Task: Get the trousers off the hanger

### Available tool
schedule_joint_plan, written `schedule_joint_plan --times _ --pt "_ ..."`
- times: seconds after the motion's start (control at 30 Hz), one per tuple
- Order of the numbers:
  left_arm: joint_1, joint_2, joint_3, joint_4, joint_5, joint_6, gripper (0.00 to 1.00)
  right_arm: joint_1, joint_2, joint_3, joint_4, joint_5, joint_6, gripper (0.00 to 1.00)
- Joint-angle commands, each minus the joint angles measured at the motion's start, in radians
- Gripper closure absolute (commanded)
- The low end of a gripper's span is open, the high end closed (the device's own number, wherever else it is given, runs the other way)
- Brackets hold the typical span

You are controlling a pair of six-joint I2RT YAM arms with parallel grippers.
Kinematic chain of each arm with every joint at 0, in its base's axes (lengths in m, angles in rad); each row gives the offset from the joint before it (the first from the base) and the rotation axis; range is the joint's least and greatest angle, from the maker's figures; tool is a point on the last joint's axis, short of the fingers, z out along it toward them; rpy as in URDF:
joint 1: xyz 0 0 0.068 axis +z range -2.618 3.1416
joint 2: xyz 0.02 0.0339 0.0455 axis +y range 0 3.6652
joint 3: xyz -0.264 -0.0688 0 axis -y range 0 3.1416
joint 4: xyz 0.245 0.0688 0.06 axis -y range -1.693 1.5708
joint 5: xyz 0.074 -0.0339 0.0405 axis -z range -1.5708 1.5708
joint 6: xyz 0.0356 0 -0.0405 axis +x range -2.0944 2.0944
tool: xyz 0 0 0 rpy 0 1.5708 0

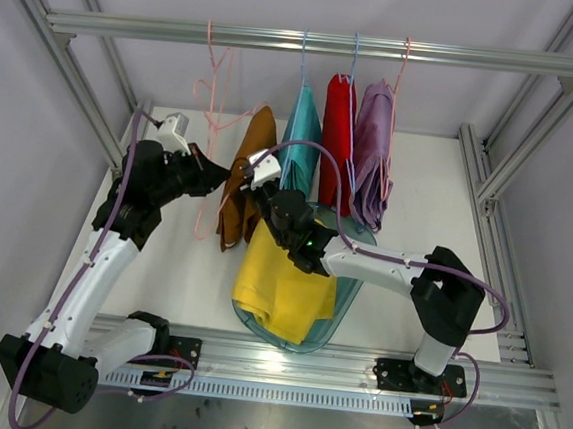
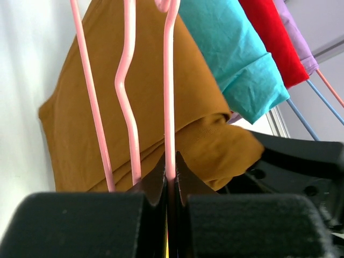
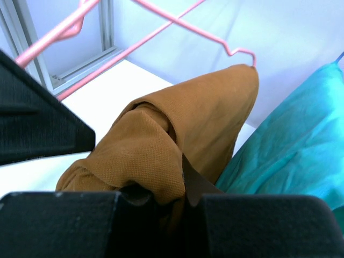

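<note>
The brown trousers [image 1: 248, 176] droop off one end of a pink hanger [image 1: 214, 98] that hangs tilted from the rail. My left gripper [image 2: 170, 174] is shut on a wire of that pink hanger [image 2: 167, 97], just left of the brown cloth [image 2: 161, 107]. My right gripper [image 3: 180, 188] is shut on a bunched fold of the brown trousers [image 3: 188, 123], whose far end still hooks over the hanger's tip [image 3: 239, 52]. Teal [image 1: 301, 141], red [image 1: 337, 144] and lilac trousers [image 1: 371, 162] hang on their own hangers to the right. Yellow trousers [image 1: 280, 284] lie in a heap below.
A clear bluish tray [image 1: 345, 292] at the table's front holds the yellow heap. The metal rail [image 1: 322, 43] crosses the back, with frame posts on both sides. The teal cloth [image 3: 290, 156] hangs right beside my right gripper. My right arm [image 1: 382, 265] reaches over the tray.
</note>
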Motion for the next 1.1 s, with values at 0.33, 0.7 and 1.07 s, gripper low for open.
schedule_joint_plan --times 0.33,0.7,1.07 --pt "0.021 -0.006 -0.002 0.049 0.015 -0.004 0.99 -0.016 -0.069 0.37 -0.087 0.019 -0.054 1.0" --pt "0.018 0.005 -0.008 0.058 0.032 -0.009 1.0 0.016 -0.167 0.469 -0.221 0.007 -0.086 1.0" --pt "0.017 0.017 -0.008 0.056 0.032 -0.004 0.99 0.036 -0.259 0.363 -0.23 0.019 -0.054 1.0"
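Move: The right hand already grips the brown trousers, whose middle lies about 3 cm ahead, 1 cm left and 3 cm below it; their pink hanger centres some 4 cm ahead and 5 cm left. The teal trousers hang roughly 6 cm ahead and 11 cm right, the yellow pair about 20 cm back, 10 cm right and 25 cm below. From the left hand, holding the hanger wire, the brown trousers lie about 3 cm ahead and 4 cm right. Still gripping the brown trousers, the right hand rises some 13 cm while the left keeps holding the hanger. ##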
